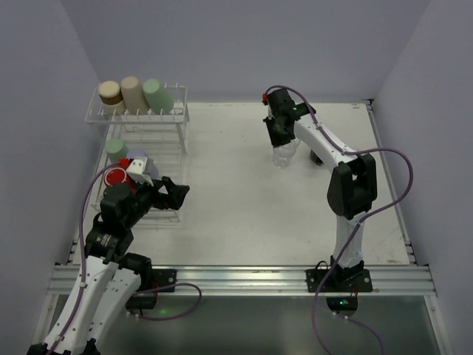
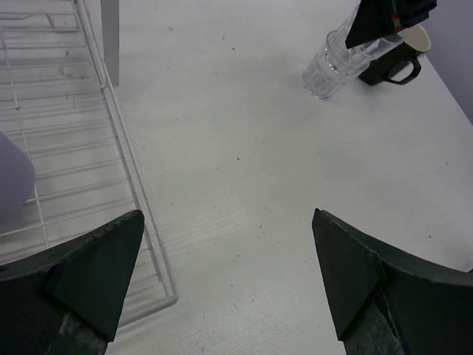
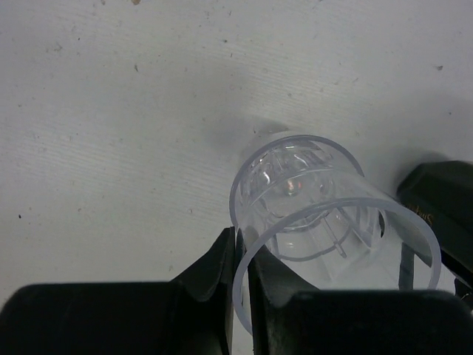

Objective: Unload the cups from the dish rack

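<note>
The white wire dish rack stands at the left. A tan-brown cup, a beige cup and a pale green cup lie on its raised shelf. On its flat base are another green cup, a purple cup and a red cup. My left gripper is open over the table, beside the rack's near corner. My right gripper is shut on the wall of a tilted clear glass cup, low over the table.
A black cup stands on the table right next to the clear one. Walls close in the table at the back and on both sides. The arms' mounting rail runs along the near edge.
</note>
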Robot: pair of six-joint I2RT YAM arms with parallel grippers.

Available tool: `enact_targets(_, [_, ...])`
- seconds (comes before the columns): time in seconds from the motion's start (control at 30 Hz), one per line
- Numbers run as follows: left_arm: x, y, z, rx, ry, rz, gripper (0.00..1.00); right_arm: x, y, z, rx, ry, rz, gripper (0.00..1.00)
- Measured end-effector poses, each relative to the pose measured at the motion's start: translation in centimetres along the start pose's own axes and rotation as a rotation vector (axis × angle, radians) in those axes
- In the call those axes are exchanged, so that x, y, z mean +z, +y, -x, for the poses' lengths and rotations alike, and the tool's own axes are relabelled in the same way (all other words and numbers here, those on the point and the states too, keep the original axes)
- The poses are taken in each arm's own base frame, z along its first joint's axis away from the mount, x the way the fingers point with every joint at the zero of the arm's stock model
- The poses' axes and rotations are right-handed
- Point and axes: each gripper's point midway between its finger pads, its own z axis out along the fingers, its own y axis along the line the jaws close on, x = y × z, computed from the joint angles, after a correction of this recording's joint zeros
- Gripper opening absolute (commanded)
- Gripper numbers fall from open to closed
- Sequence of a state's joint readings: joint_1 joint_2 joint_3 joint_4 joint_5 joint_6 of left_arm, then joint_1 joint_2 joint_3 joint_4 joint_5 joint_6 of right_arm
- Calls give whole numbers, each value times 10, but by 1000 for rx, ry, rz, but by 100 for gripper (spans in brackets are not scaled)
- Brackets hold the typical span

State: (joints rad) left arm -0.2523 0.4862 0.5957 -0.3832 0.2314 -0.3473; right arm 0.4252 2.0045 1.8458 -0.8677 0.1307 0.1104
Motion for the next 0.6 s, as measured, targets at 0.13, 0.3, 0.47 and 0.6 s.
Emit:
enact_targets(0.13, [0, 5, 2, -4, -7, 22, 100, 6, 0, -3, -4, 13, -2, 38])
enact_targets(0.3, [0, 18, 4, -12, -20, 83, 100, 4, 1, 6, -2, -22, 2, 47])
enact_targets(0.47, [0, 33, 9, -33, -40, 177, 100, -24, 8, 19, 33, -125, 55, 60])
enact_targets(0.6, [-6, 53, 16, -69, -61, 310, 100, -82, 26, 11, 67, -292, 150, 63])
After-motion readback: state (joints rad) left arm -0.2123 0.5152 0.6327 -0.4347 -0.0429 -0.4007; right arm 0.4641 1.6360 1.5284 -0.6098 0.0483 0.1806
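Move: The left hand is empty and open; the purple cup in the rack lies about 11 cm ahead, 12 cm to its left and 12 cm below. The green cup stands some 10 cm left of the purple cup and 5 cm farther out, the red mug 9 cm left and 5 cm nearer. The right hand pinches a clear cup's rim; the standing clear cup is 3 cm right, 1 cm ahead and 7 cm below, with the black mug 11 cm right of it. Open the right fingers off the rim of the clear cup over the standing one, then lift away about 8 cm and back some 4 cm, letting the fingertips tip upward. Meanwhile bring the wide-open left gripper about 5 cm left and a little forward, towards the purple cup, staying level and turning nearly 20 degrees counter-clockwise. ##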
